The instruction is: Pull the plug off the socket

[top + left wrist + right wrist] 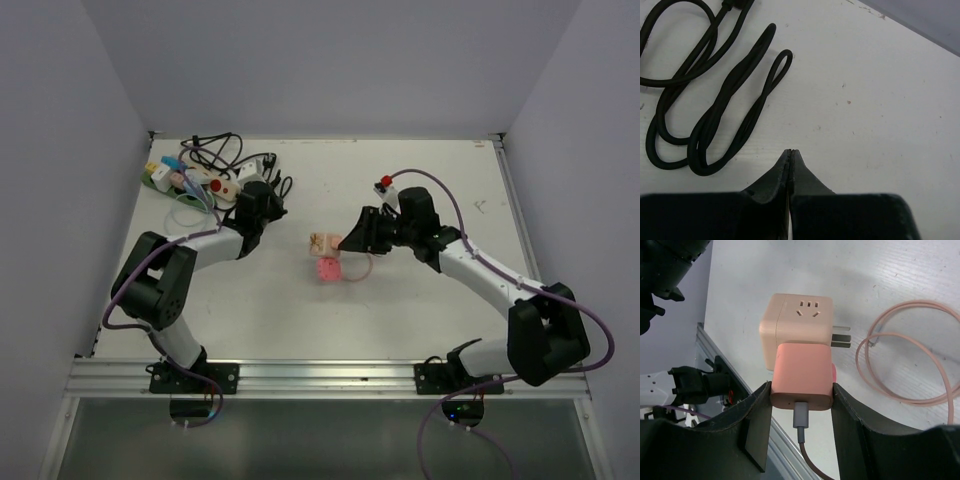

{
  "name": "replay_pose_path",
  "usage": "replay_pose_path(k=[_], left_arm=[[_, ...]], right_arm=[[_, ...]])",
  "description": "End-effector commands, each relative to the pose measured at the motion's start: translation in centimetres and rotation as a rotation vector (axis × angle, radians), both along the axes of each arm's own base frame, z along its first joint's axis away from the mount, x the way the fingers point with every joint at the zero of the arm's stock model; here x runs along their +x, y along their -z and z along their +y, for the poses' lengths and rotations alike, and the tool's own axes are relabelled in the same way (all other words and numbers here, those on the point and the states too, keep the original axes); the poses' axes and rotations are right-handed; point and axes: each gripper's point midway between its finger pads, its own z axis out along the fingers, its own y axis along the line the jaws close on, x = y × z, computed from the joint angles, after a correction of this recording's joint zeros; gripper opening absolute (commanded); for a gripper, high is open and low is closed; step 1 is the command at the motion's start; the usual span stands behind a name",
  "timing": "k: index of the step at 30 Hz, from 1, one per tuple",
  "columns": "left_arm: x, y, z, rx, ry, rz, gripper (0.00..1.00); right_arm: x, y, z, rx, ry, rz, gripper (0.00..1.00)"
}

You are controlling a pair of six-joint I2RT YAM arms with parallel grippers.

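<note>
The socket (795, 322) is a beige cube adapter with metal prongs on its right side, held up above mid-table (322, 242). A pink plug (801, 375) with a grey cable end in its back sits pressed into the socket's near face; in the top view it is the small pink piece between my right gripper's fingers. My right gripper (801, 390) (342, 252) is shut on the plug, one finger flat on each side. My left gripper (791, 151) (268, 203) is shut with nothing in it, low over bare table at the back left.
Loops of black cord (715, 120) lie just left of my left gripper. A pile of power strips and cables (205, 175) fills the back left corner. A thin pink cable (910, 355) coils right of the socket. The table's front rail (320, 375) runs along the near edge.
</note>
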Motion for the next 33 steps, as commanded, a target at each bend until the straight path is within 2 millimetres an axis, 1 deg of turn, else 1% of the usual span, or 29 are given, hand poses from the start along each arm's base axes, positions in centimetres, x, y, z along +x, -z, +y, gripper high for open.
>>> replay_pose_path(k=[1,2,3,4,5,6,7,8,9,10,11,12,13,15,16,17,18,19,24,28,31,33], left_arm=[[1.0,-2.4,-1.2,-0.005,0.023,-0.069,0.0],[0.8,-2.5,-1.6,-0.014,0.048,-0.067,0.0],[0.4,-2.8,-2.4,-0.03,0.099,-0.064,0.0],[0.0,-3.1,-2.7,-0.03,0.127,-0.062,0.05],[-0.4,-3.2,-3.0,-0.033,0.152,-0.059,0.12],[-1.0,-3.4,-3.5,-0.041,0.195,-0.053,0.21],[-1.6,-4.2,-3.6,-0.035,0.226,-0.065,0.42],[-2.3,-4.1,-3.7,-0.03,0.252,-0.06,0.53],[-3.0,-4.3,-4.3,-0.039,0.302,-0.058,0.63],[-3.7,-4.8,-4.3,-0.028,0.329,-0.055,0.76],[-4.2,-4.8,-4.3,-0.02,0.349,-0.045,0.79],[-5.0,-5.0,-4.8,-0.028,0.401,-0.038,0.82],[-5.8,-5.2,-4.7,-0.006,0.429,-0.037,0.85],[-7.3,-5.1,-5.1,-0.004,0.5,-0.022,0.86],[-7.8,-5.6,-5.0,0.01,0.523,-0.036,0.89],[-8.4,-5.5,-5.1,0.016,0.551,-0.032,0.89],[-9.4,-5.5,-5.3,0.026,0.6,-0.023,0.91],[-9.9,-5.3,-5.4,0.026,0.626,-0.014,0.91],[-13.3,-4.4,-6.8,-0.033,0.792,0.035,0.91],[-14.6,-4.2,-7.6,-0.087,0.852,0.057,0.91],[-14.7,-4.5,-8.0,-0.114,0.857,0.045,0.91],[-15.0,-4.7,-8.7,-0.142,0.884,0.037,0.91]], right_arm=[[0.0,-2.1,0.4,0.028,-0.045,-0.059,0.0],[0.0,-2.2,0.4,0.031,-0.044,-0.061,0.0],[0.1,-2.1,0.5,0.033,-0.042,-0.06,0.0],[0.2,-2.2,0.5,0.033,-0.041,-0.068,0.0],[0.3,-2.1,0.5,0.027,-0.037,-0.069,0.0],[0.6,-2.1,0.4,0.019,-0.035,-0.082,0.0],[0.8,-1.8,0.3,0.005,-0.031,-0.077,0.0],[0.8,-1.6,0.3,-0.004,-0.035,-0.071,0.0],[0.9,-1.7,0.3,-0.01,-0.043,-0.082,0.0],[1.1,-1.5,0.2,-0.019,-0.04,-0.077,0.0],[1.2,-1.4,0.2,-0.024,-0.041,-0.081,0.0],[1.4,-1.7,0.2,-0.031,-0.051,-0.1,0.0],[1.4,-1.4,0.2,-0.043,-0.056,-0.091,0.0],[1.8,-1.8,0.2,-0.055,-0.074,-0.123,0.0],[1.7,-1.8,0.2,-0.063,-0.081,-0.121,0.0],[1.9,-1.7,0.1,-0.076,-0.082,-0.126,0.0],[2.1,-2.1,0.1,-0.086,-0.093,-0.152,0.0],[2.1,-1.9,-0.1,-0.1,-0.095,-0.15,0.0],[2.4,-2.4,0.0,-0.11,-0.109,-0.187,0.0],[2.8,-2.8,0.2,-0.097,-0.105,-0.201,0.0],[2.9,-3.0,0.4,-0.079,-0.102,-0.205,0.0],[2.8,-2.9,0.5,-0.071,-0.1,-0.196,0.0]])
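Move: The beige socket cube, hanging on the salmon plug that the right fingers still grip, lies about 14 cm back and 11 cm to the right of the shut left hand and some 3 cm higher. The salmon plug is about 5 cm to the right of the cube, and the pink block hangs just under and nearer the base than the cube. From the right hand the cube is about 2 cm ahead, 6 cm to its left and 3 cm lower. The empty left hand opens wide from shut as it swings back some 14 cm and to the right about 7 cm towards the beige socket cube, arching up about 6 cm on the way and then sinking about half of that, while the wrist turns some 45 degrees clockwise so that the spread fingers point at the cube's deer-printed face. The right hand keeps its grip on the salmon plug, dips about a centimetre and comes back up, eases forward 1 or 2 cm and tilts about 10 degrees, holding the cube out to the left hand. ##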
